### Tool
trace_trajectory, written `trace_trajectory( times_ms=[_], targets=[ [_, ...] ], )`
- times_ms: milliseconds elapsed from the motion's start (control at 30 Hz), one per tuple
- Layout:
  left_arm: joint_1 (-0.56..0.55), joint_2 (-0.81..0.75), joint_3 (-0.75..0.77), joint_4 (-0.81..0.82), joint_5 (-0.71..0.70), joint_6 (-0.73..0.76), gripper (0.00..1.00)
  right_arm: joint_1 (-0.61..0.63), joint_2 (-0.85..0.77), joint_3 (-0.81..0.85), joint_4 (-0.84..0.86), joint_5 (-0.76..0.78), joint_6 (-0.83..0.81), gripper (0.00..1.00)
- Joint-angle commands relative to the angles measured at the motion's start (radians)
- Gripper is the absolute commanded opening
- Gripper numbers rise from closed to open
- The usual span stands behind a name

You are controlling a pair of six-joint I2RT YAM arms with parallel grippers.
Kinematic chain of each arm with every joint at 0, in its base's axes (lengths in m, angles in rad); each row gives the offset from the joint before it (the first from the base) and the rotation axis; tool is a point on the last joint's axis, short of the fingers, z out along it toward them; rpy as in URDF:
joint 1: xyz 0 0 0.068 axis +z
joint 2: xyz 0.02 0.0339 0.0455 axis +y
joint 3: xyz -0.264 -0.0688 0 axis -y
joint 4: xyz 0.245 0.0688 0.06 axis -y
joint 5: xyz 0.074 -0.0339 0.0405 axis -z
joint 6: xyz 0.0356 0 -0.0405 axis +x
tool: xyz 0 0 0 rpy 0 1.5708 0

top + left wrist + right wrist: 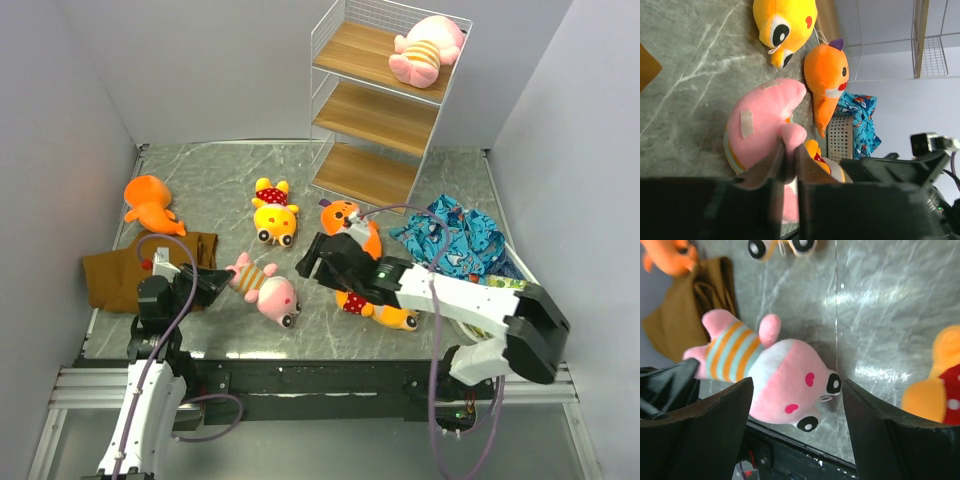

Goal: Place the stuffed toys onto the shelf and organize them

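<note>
A pink stuffed toy (268, 288) in an orange-striped shirt lies on the table near the front edge. My left gripper (222, 277) is shut on one of its legs, and pink plush (760, 125) shows squeezed between the fingertips (790, 150). My right gripper (310, 262) is open, its wide jaws framing the toy's head (785, 375) without touching it. A second pink toy (428, 48) lies on the top board of the shelf (375, 118). Two orange fish toys (150, 205) (345, 218) and a yellow toy (273, 215) lie on the table. Another yellow toy (385, 312) is partly under my right arm.
A brown cloth (130, 272) lies at the left beside my left gripper. A blue patterned cloth (460, 240) lies at the right below the shelf. Grey walls close in both sides and the back. The shelf's middle and bottom boards hold nothing.
</note>
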Motion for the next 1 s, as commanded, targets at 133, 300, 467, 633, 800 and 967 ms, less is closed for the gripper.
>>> trace_trajectory(
  times_ms=[133, 300, 467, 633, 800, 967],
  targets=[
    [-0.005, -0.01, 0.006, -0.043, 0.01, 0.003, 0.47, 0.049, 0.172, 0.14, -0.008, -0.081, 0.091, 0.78],
    [-0.007, -0.018, 0.028, -0.084, -0.01, 0.013, 0.68, 0.076, 0.201, 0.164, -0.025, -0.073, 0.114, 0.77],
    [-0.007, 0.003, 0.106, -0.106, -0.058, 0.05, 0.79, 0.101, 0.25, 0.178, -0.05, -0.035, 0.086, 0.74],
    [-0.007, 0.066, 0.24, -0.146, -0.134, 0.119, 0.86, 0.113, 0.319, 0.181, -0.045, 0.014, -0.03, 0.7],
    [-0.005, 0.215, 0.342, -0.118, -0.176, 0.216, 0.96, 0.113, 0.329, 0.143, 0.016, 0.035, -0.212, 0.43],
    [-0.007, 0.396, 0.492, -0.132, -0.243, 0.365, 0.99, 0.11, 0.292, 0.108, 0.122, 0.08, -0.522, 0.1]
  ],
)
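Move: The pink toy, one foot still between the left fingers, has its middle about 11 cm to the right hand's left, 2 cm back and 8 cm below it. From that hand a yellow toy lies some 17 cm right and 3 cm back, the orange shark 12 cm right and 16 cm ahead, both roughly 11 cm lower. From the left hand, the pink toy's middle is about 9 cm right, 1 cm back and 4 cm below. The pink toy is handed over: its foot comes free as the left fingers spread wide, the left hand sinking slightly, then lifting some 8 cm and easing forward and left, away from the toy. The right hand comes down about 8 cm and left over 5 cm to the toy's head, turns some 20 degrees, counter-clockwise in part, and shuts its fingers on the forehead fabric. ##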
